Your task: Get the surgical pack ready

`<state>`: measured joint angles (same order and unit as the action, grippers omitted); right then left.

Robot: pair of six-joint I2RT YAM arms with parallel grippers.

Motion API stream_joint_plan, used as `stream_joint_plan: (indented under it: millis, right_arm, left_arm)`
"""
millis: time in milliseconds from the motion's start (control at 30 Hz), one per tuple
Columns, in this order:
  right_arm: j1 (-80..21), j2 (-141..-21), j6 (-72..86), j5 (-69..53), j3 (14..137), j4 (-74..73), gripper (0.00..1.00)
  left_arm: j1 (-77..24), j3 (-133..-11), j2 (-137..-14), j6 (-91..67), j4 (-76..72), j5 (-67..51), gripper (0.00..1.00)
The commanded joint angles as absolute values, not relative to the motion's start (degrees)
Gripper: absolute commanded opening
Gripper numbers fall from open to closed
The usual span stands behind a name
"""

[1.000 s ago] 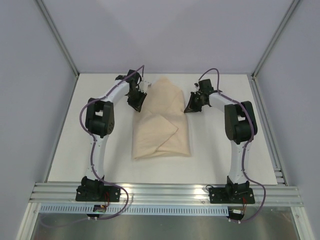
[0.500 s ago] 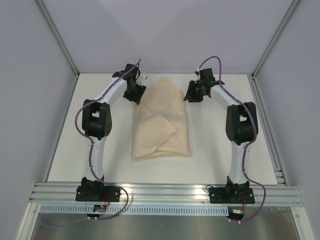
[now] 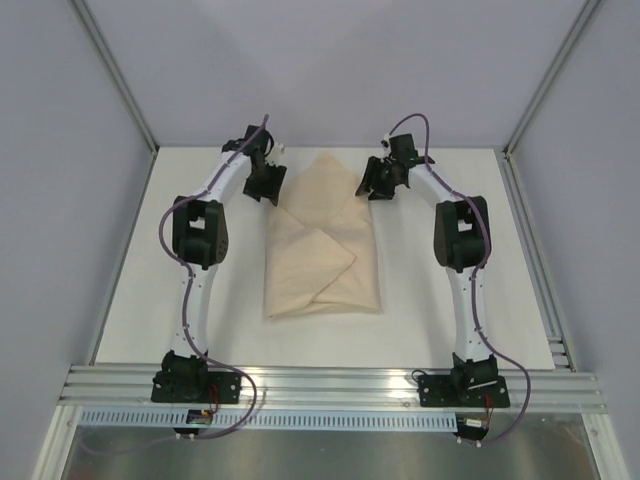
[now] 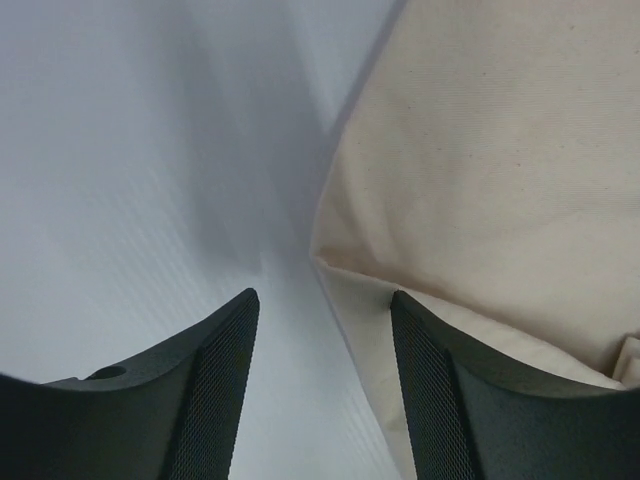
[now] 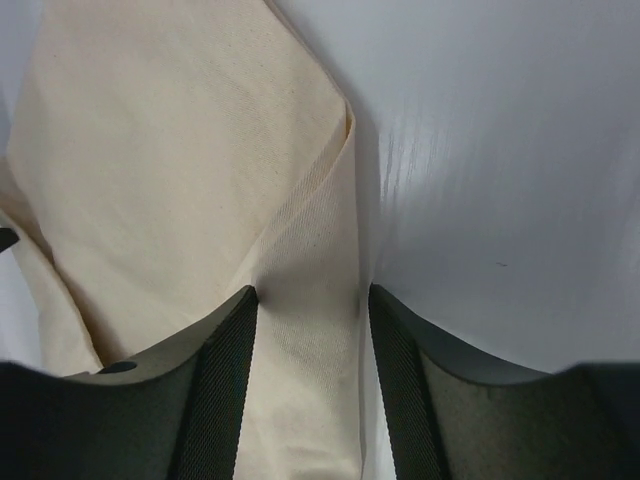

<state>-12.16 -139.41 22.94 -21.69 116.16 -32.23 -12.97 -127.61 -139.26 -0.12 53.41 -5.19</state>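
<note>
The surgical pack (image 3: 320, 245) is a beige cloth bundle folded into a long parcel on the white table, its far end a pointed flap. No tray, tools or gauze show. My left gripper (image 3: 267, 187) hovers at the flap's left edge. In the left wrist view it (image 4: 322, 295) is open, with the cloth's (image 4: 500, 150) corner by its right finger and nothing pinched. My right gripper (image 3: 372, 184) is at the flap's right edge. In the right wrist view it (image 5: 311, 290) is open too, and a fold of cloth (image 5: 180, 150) lies loose between its fingers.
The white table (image 3: 450, 300) is walled by grey panels on three sides. An aluminium rail (image 3: 330, 385) carrying both arm bases runs along the near edge. A metal channel (image 3: 535, 250) borders the right side.
Both grippers have drawn back toward the far edge of the table, the right one also slightly inward. The cloth bundle lies as before.
</note>
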Motion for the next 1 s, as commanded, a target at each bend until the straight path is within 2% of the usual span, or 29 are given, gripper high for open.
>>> stream_joint_plan:
  millis: [0, 67, 200, 267, 333, 367, 400, 467, 700, 967]
  right_arm:
    - [-12.4, -141.9, 24.5, -23.2, 118.8, -33.0, 0.51]
    - [-12.4, -142.3, 24.7, -23.0, 118.7, -32.0, 0.45]
    - [-12.4, -142.6, 24.7, -23.9, 118.7, -30.2, 0.31]
    - [-12.5, -142.5, 24.7, -24.5, 118.8, -29.5, 0.18]
    - [-12.5, -141.6, 24.3, -25.0, 118.8, -29.4, 0.04]
    - [-12.4, -141.1, 24.1, -25.3, 118.7, -29.2, 0.01]
    - [-12.4, -139.5, 23.4, -25.6, 118.1, -29.1, 0.0]
    - [-12.4, -137.3, 22.7, -26.2, 116.7, -28.3, 0.01]
    - [-12.4, -122.2, 20.7, -27.0, 104.9, -21.1, 0.0]
    - [-12.4, -109.9, 19.4, -29.6, 88.3, -16.3, 0.01]
  left_arm:
    - [-13.3, -128.6, -140.4, -1.5, 54.5, -8.2, 0.64]
    - [-13.3, -128.6, -140.4, -1.2, 53.2, -8.7, 0.63]
    - [-13.3, -128.2, -139.8, -0.1, 50.5, -10.0, 0.5]
    - [-13.3, -127.1, -139.0, -0.1, 48.5, -10.5, 0.42]
    - [-13.3, -126.0, -137.5, 1.4, 47.2, -11.3, 0.24]
    - [-13.3, -124.7, -136.8, 1.8, 46.1, -11.5, 0.17]
    - [-13.3, -124.0, -136.0, 2.2, 45.4, -12.1, 0.07]
    - [-13.3, -121.0, -132.2, 3.4, 43.4, -13.2, 0.0]
    - [-13.3, -108.0, -116.5, 8.3, 37.9, -14.7, 0.0]
    - [-13.3, -92.6, -105.0, 12.7, 37.2, -19.2, 0.0]
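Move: The left hand's open fingers straddle the wrap cloth's left edge, roughly 3 cm below and a touch right of it. The right hand is placed likewise over the right edge, about 2 cm below and 1 cm left. The cloth's far corner lies some 14 cm ahead and 17 cm right of the left hand, while the tip of the folded-over flap is roughly 19 cm back and 2 cm left of the right hand. Down first, then up and back: the left hand sinks about 2 cm and slides slightly right, the right eases down less, and both close on the cloth's side edges. Holding their pinches, they rise together to some 11 cm above where they started while drawing back towards the robot, left farther than right, the fingertips tilting outward and the left wrist also turning clockwise. ##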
